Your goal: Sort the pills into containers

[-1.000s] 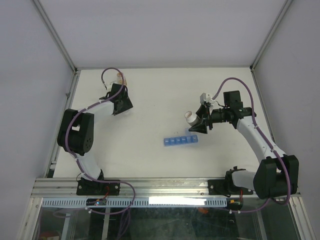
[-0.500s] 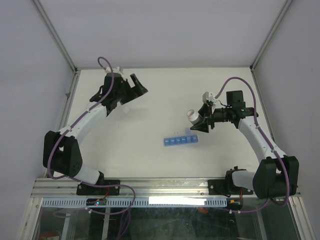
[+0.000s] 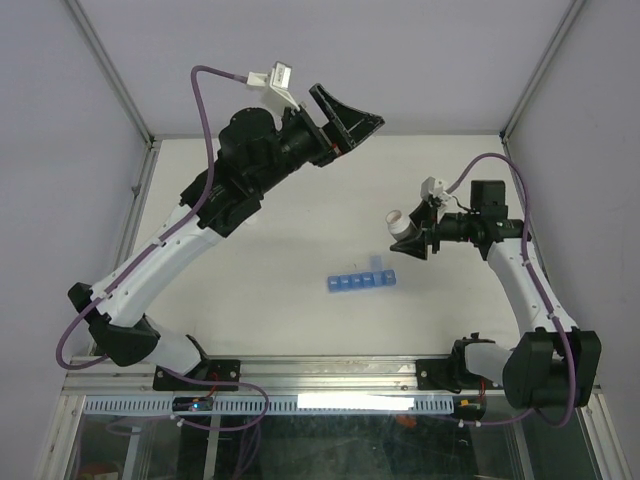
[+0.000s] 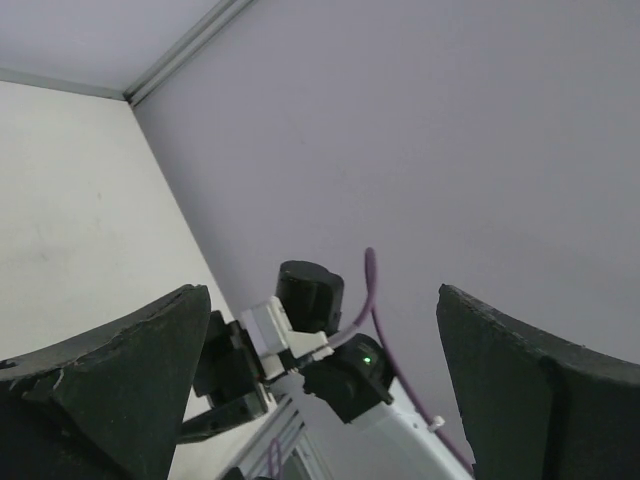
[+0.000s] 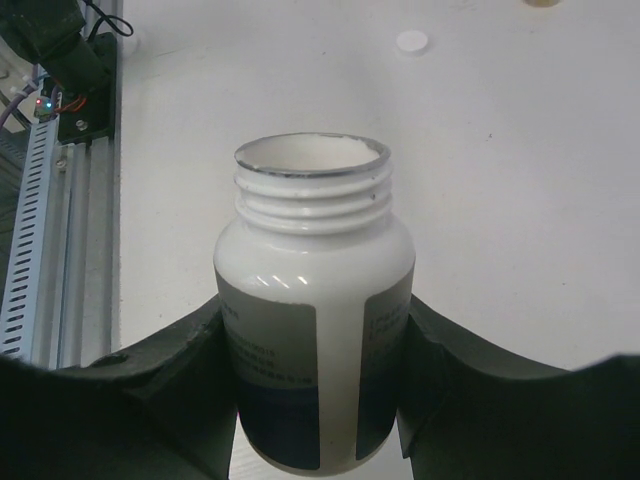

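The containers point(image 3: 362, 280) are a short strip of blue compartments lying on the table's middle. My right gripper point(image 3: 414, 240) hovers just up and to the right of the strip, shut on a white bottle point(image 3: 402, 224). In the right wrist view the bottle point(image 5: 315, 300) has no cap and its mouth faces away from the gripper point(image 5: 318, 335), with a finger pressed on each side. My left gripper point(image 3: 338, 125) is raised high over the table's far side, open and with nothing in it. Its fingers point(image 4: 110, 390) stand wide apart, pointing at the wall. No pills show in any view.
A small white cap point(image 5: 411, 41) lies on the table beyond the bottle, and an amber object point(image 5: 541, 3) shows at the frame's top edge. The left arm's base and rail point(image 5: 60, 60) sit at the table's near edge. Purple walls enclose the table.
The left arm has lifted from the table's far left, swinging up and right, and its gripper has opened. The right gripper with the white bottle has shifted slightly to the right.
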`<action>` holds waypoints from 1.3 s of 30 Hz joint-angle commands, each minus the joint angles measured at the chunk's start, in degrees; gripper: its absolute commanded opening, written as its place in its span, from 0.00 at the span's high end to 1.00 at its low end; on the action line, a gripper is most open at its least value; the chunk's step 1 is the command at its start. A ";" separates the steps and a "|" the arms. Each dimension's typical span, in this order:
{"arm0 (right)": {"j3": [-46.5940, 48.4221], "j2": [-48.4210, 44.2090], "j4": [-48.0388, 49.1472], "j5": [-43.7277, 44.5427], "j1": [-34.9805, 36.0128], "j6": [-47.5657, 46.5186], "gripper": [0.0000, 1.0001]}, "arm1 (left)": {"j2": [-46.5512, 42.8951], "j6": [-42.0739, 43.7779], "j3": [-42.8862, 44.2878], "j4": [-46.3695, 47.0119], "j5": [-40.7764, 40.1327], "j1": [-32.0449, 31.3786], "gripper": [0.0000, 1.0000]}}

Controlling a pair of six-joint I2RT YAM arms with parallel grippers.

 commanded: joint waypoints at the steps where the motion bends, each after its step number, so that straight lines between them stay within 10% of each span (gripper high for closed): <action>1: 0.59 -1.76 3.48 -2.53 -2.09 1.80 1.00 | -2.13 -3.78 3.90 -2.21 -4.91 -2.01 0.01; 13: -1.49 -6.04 10.18 -1.93 -6.25 9.09 1.00 | -4.26 -2.46 6.52 -2.17 -3.74 -2.87 0.01; 19: -0.72 -7.45 22.66 1.22 -8.09 30.26 1.00 | -3.08 2.34 8.43 -1.96 -1.85 -4.30 0.01; 26: 12.18 -6.87 31.81 7.24 -10.26 44.77 1.00 | -14.48 28.43 -18.67 13.65 -2.34 -3.69 0.01; 30: 14.46 -5.15 54.86 5.29 -10.21 65.18 1.00 | -20.01 35.60 -35.58 23.49 3.43 -3.00 0.01; 34: 9.77 -3.15 112.87 -3.42 -5.07 106.00 1.00 | -23.86 37.18 -47.03 30.28 5.71 -2.10 0.01; 39: 23.31 -3.35 58.68 8.28 -12.57 81.35 1.00 | -27.25 39.39 -54.46 32.10 2.85 -1.79 0.01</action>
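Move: The pill organizer lies some 9 cm back of the open left hand, 8 cm to its right and 44 cm below; the white bottle is about 5 cm back, 18 cm right and 26 cm below that hand. The white cap is on the table 11 cm ahead, 27 cm left and 45 cm down from it. From the right hand, still gripping the bottle, the organizer is roughly 4 cm back, 10 cm left and 18 cm below. Upward goes the right hand, after a slow drift of a few centimetres right and forward, lifting the still-gripped bottle about 26 cm away from the organizer while its fingers tip up some 25 degrees. The empty left hand hovers high, creeping slightly up and back, then drops quickly towards the organizer, ending about 20 cm lower and a little back and left, rolling as it sinks, fingers wide open. ##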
